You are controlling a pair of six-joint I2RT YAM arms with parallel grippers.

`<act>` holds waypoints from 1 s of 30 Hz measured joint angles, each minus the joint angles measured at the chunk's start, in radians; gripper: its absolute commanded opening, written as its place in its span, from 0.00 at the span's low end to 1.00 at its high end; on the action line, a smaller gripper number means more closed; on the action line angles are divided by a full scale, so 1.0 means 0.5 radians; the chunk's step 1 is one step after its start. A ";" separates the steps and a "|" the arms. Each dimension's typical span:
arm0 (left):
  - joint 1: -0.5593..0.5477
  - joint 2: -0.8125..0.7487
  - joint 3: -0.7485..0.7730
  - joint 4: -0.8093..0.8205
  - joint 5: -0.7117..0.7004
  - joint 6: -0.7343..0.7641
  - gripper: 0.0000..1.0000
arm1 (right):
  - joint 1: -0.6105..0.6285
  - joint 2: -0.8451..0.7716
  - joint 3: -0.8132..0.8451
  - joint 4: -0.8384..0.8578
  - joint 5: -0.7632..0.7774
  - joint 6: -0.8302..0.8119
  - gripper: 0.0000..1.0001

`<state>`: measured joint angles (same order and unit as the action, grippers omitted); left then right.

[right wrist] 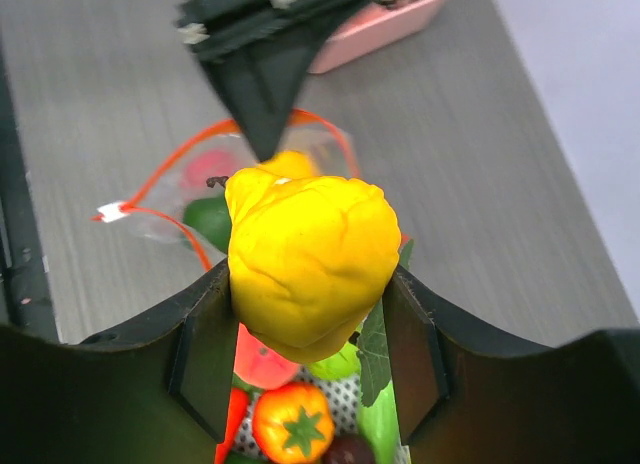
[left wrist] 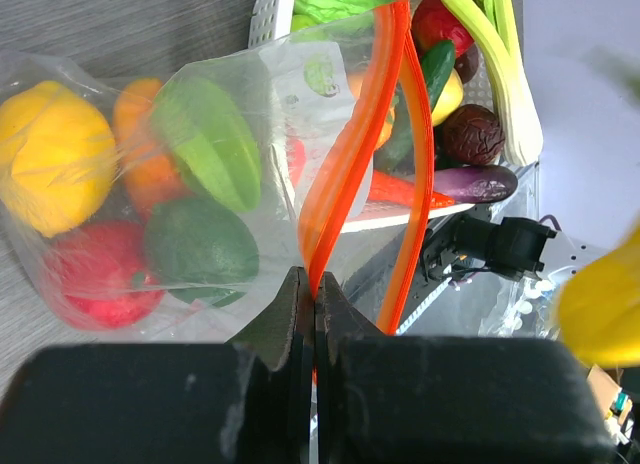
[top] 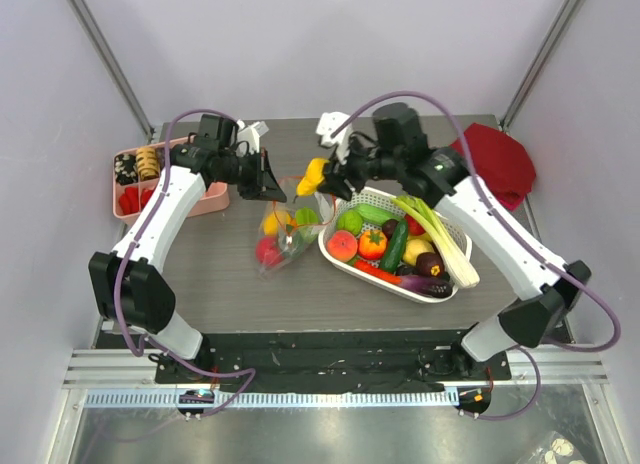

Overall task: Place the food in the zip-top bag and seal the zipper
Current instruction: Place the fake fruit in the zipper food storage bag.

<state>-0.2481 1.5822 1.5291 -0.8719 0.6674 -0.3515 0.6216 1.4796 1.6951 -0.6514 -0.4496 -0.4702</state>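
The clear zip-top bag (top: 281, 236) lies on the table left of the basket. Yellow, orange, green and red food show inside it (left wrist: 205, 144). My left gripper (left wrist: 314, 284) is shut on one lip of the orange zipper (left wrist: 345, 164) and holds the mouth up and open. The other lip hangs apart to the right. My right gripper (right wrist: 310, 314) is shut on a lumpy yellow food piece (right wrist: 310, 254). In the top view it hovers (top: 314, 174) just above and behind the bag's mouth, close to the left gripper (top: 276, 187).
A white mesh basket (top: 462, 276) right of the bag holds more toy food and a long leek (top: 438, 227). A pink compartment tray (top: 205, 199) with snack pieces stands at the back left. A red cloth (top: 500, 159) lies at the back right.
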 measured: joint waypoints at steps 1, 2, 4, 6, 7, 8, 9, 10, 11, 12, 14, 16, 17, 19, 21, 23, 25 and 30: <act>0.000 0.002 0.000 0.000 0.000 0.000 0.00 | 0.060 0.043 0.000 -0.002 0.006 -0.018 0.36; 0.000 0.002 0.000 0.000 0.000 0.000 0.00 | 0.099 0.078 0.000 -0.002 0.010 -0.033 0.36; 0.000 0.002 0.000 0.000 0.000 0.000 0.00 | 0.180 0.171 0.000 -0.001 0.014 -0.061 0.39; 0.000 0.002 0.000 0.000 0.000 0.000 0.00 | 0.230 0.266 -0.002 0.002 0.015 -0.071 0.48; 0.000 0.002 0.000 0.000 0.000 0.000 0.00 | 0.240 0.305 -0.004 0.002 0.017 -0.071 0.58; 0.000 0.002 0.000 0.000 0.000 0.000 0.00 | 0.242 0.333 -0.005 0.008 0.018 -0.070 0.67; 0.000 0.002 0.000 0.000 0.000 0.000 0.00 | 0.241 0.363 -0.006 0.014 0.019 -0.066 0.83; 0.000 0.002 0.000 0.000 0.000 -0.001 0.00 | 0.241 0.392 -0.006 0.023 0.021 -0.056 0.88; 0.000 0.002 0.000 0.000 0.000 -0.001 0.00 | 0.241 0.410 -0.006 0.030 0.025 -0.043 0.91; 0.000 0.002 0.000 0.000 0.000 -0.001 0.01 | 0.241 0.421 -0.007 0.037 0.034 -0.033 0.95; 0.000 0.005 0.000 0.000 0.000 -0.001 0.01 | 0.239 0.427 -0.007 0.044 0.060 -0.009 0.97; 0.000 0.007 0.000 -0.001 -0.001 0.000 0.01 | 0.235 0.423 -0.007 0.045 0.082 0.008 0.98; 0.000 0.009 0.000 -0.002 0.000 0.001 0.01 | 0.230 0.418 -0.007 0.044 0.098 0.020 0.98; 0.000 0.011 0.000 -0.002 0.000 0.001 0.01 | 0.214 0.396 -0.011 0.043 0.112 0.034 0.98; 0.000 0.013 0.000 -0.002 0.000 0.001 0.01 | 0.177 0.323 -0.047 0.045 0.117 0.057 0.98; 0.000 0.013 0.000 -0.002 0.000 0.001 0.01 | 0.105 0.212 -0.115 0.036 0.107 0.077 0.97; 0.000 0.013 0.000 -0.002 0.000 0.000 0.01 | -0.025 0.072 -0.211 0.033 0.078 0.091 0.95; 0.000 0.013 0.000 -0.001 0.008 -0.003 0.01 | -0.301 -0.205 -0.513 -0.069 0.079 0.002 0.93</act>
<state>-0.2481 1.5887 1.5291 -0.8722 0.6712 -0.3531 0.4713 1.3769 1.4384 -0.6861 -0.4099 -0.4690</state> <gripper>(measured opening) 0.018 0.936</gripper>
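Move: Around the right hand, which already holds a yellow pepper, the bag's open mouth lies some 4 cm to its left, 1 cm ahead and 13 cm below. Down inside the bag, a green fruit is about 5 cm ahead, 2 cm left and 27 cm below. At similar depth the basket's middle is 15 cm right and 1 cm ahead, its peach 5 cm right and 1 cm ahead. From the left hand, the mouth is 4 cm right, 1 cm back, 2 cm lower. Lowering the yellow pepper to the bag's mouth, the right hand goes down about 9 cm and left about 6 cm, then opens wide and lets go. It lifts some 3 cm and swings right about 14 cm, away from the bag and over the basket, dipping again at the end, fingers still open. The left hand stays put, keeping its pinch on the zipper rim. ##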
